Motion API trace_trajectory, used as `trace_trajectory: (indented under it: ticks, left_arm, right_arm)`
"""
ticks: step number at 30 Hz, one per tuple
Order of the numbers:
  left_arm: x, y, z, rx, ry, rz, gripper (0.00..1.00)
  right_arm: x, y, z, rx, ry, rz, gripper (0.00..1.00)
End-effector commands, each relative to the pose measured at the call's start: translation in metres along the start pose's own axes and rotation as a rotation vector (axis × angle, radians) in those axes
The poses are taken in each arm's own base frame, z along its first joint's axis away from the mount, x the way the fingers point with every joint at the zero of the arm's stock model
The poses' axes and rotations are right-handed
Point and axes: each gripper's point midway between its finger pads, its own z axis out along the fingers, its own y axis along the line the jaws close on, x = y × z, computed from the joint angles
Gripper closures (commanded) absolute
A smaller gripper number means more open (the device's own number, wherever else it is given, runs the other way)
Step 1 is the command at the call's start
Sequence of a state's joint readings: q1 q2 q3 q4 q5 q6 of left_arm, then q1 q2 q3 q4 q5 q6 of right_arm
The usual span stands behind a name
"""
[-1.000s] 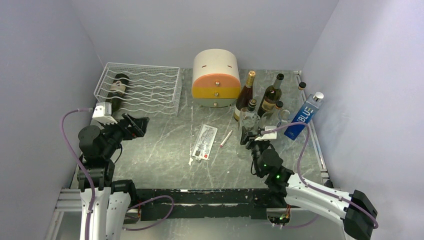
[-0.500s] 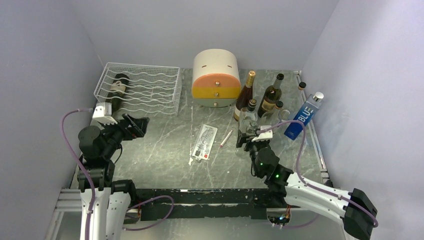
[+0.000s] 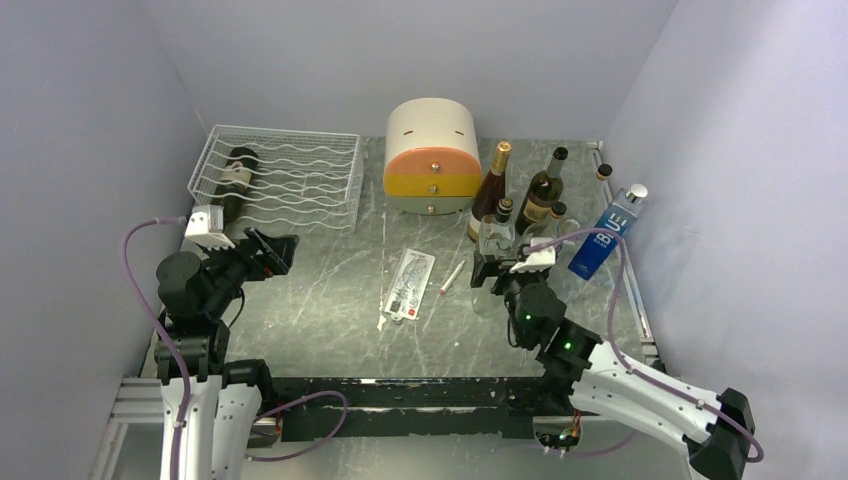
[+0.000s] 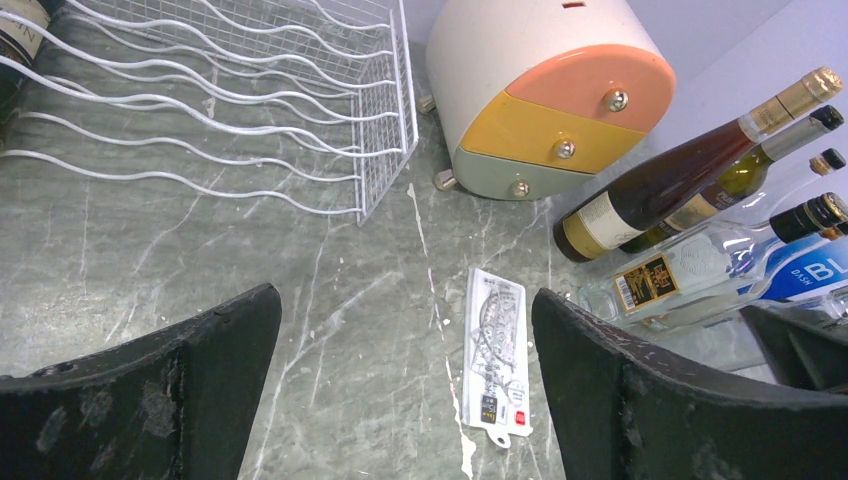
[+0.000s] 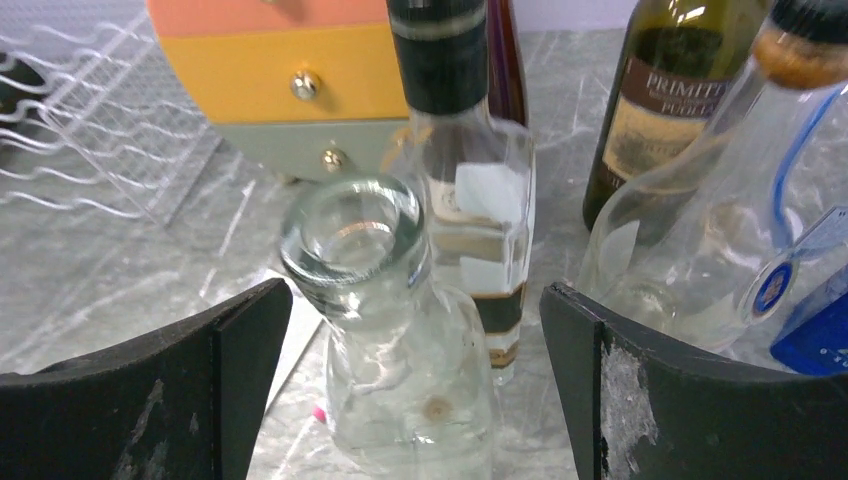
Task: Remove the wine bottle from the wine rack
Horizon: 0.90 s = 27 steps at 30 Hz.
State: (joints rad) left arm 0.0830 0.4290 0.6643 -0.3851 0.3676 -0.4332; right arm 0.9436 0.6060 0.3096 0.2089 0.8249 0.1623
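The white wire wine rack [image 3: 285, 175] stands at the back left, and its wavy shelves [image 4: 230, 90] fill the upper left of the left wrist view. A dark wine bottle [image 3: 236, 180] lies in the rack's left end; the left wrist view catches only its edge [image 4: 14, 38]. My left gripper [image 3: 272, 250] hovers open in front of the rack over bare table, jaws [image 4: 405, 330] wide and empty. My right gripper [image 3: 503, 268] is open on either side of an upright clear glass bottle [image 5: 390, 330] with an open mouth, its fingers apart from the glass.
A round cream-and-orange drawer cabinet [image 3: 432, 155] sits at the back centre. Several upright bottles [image 3: 545, 190] and a blue bottle [image 3: 605, 235] crowd the back right. A flat plastic packet [image 3: 408, 285] and a pen [image 3: 452, 276] lie mid-table.
The right gripper's jaws have spread from partly closed to wide, letting go of the clear glass bottle, which stays upright. The left arm has not moved.
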Motion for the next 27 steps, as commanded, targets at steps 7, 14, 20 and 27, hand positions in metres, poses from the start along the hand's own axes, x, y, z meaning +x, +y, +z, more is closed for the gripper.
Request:
trace_trajectory:
  ticks: [7, 14, 20, 27]
  left_arm:
    - [-0.02, -0.006, -0.006, -0.019, -0.043, 0.013, 0.0]
    - [-0.089, -0.033, -0.013, -0.018, -0.139, 0.035, 0.01]
    - [-0.182, -0.062, -0.023, -0.044, -0.275, 0.164, 0.0]
    - [-0.243, -0.096, -0.05, -0.003, -0.448, 0.257, 0.01]
  right_arm:
    - [-0.092, 0.011, -0.019, -0.082, -0.02, 0.1, 0.0]
    - [-0.18, 0.014, -0.022, -0.063, -0.05, 0.013, 0.0]
    - [-0.268, 0.008, -0.03, -0.048, -0.214, -0.013, 0.0]
    - [-0.319, -0.002, -0.044, -0.047, -0.322, -0.001, 0.0]
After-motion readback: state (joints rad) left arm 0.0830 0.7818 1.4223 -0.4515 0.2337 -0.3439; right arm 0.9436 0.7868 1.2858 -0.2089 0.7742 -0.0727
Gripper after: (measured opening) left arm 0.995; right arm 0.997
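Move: Ahead and left of the left hand, the dark wine bottle still lies on the rack, some 20 cm forward, 13 cm left and 17 cm below; the rack's middle is about 22 cm ahead and 5 cm left. From the right hand that bottle is about 19 cm forward and 54 cm left. Its just-released clear bottle stands 1 cm ahead and 2 cm left, the black-topped bottle straight ahead 9 cm, the glass carafe 6 cm ahead, 8 cm right. Rising almost straight up with fingers already wide open, the right hand clears the standing clear bottle by about 30 cm, easing back and to the right near the end as its fingers tilt up. The empty left hand starts a little later and climbs some 23 cm, drifting slightly left, fingers tipping up about 20 degrees and staying open. ##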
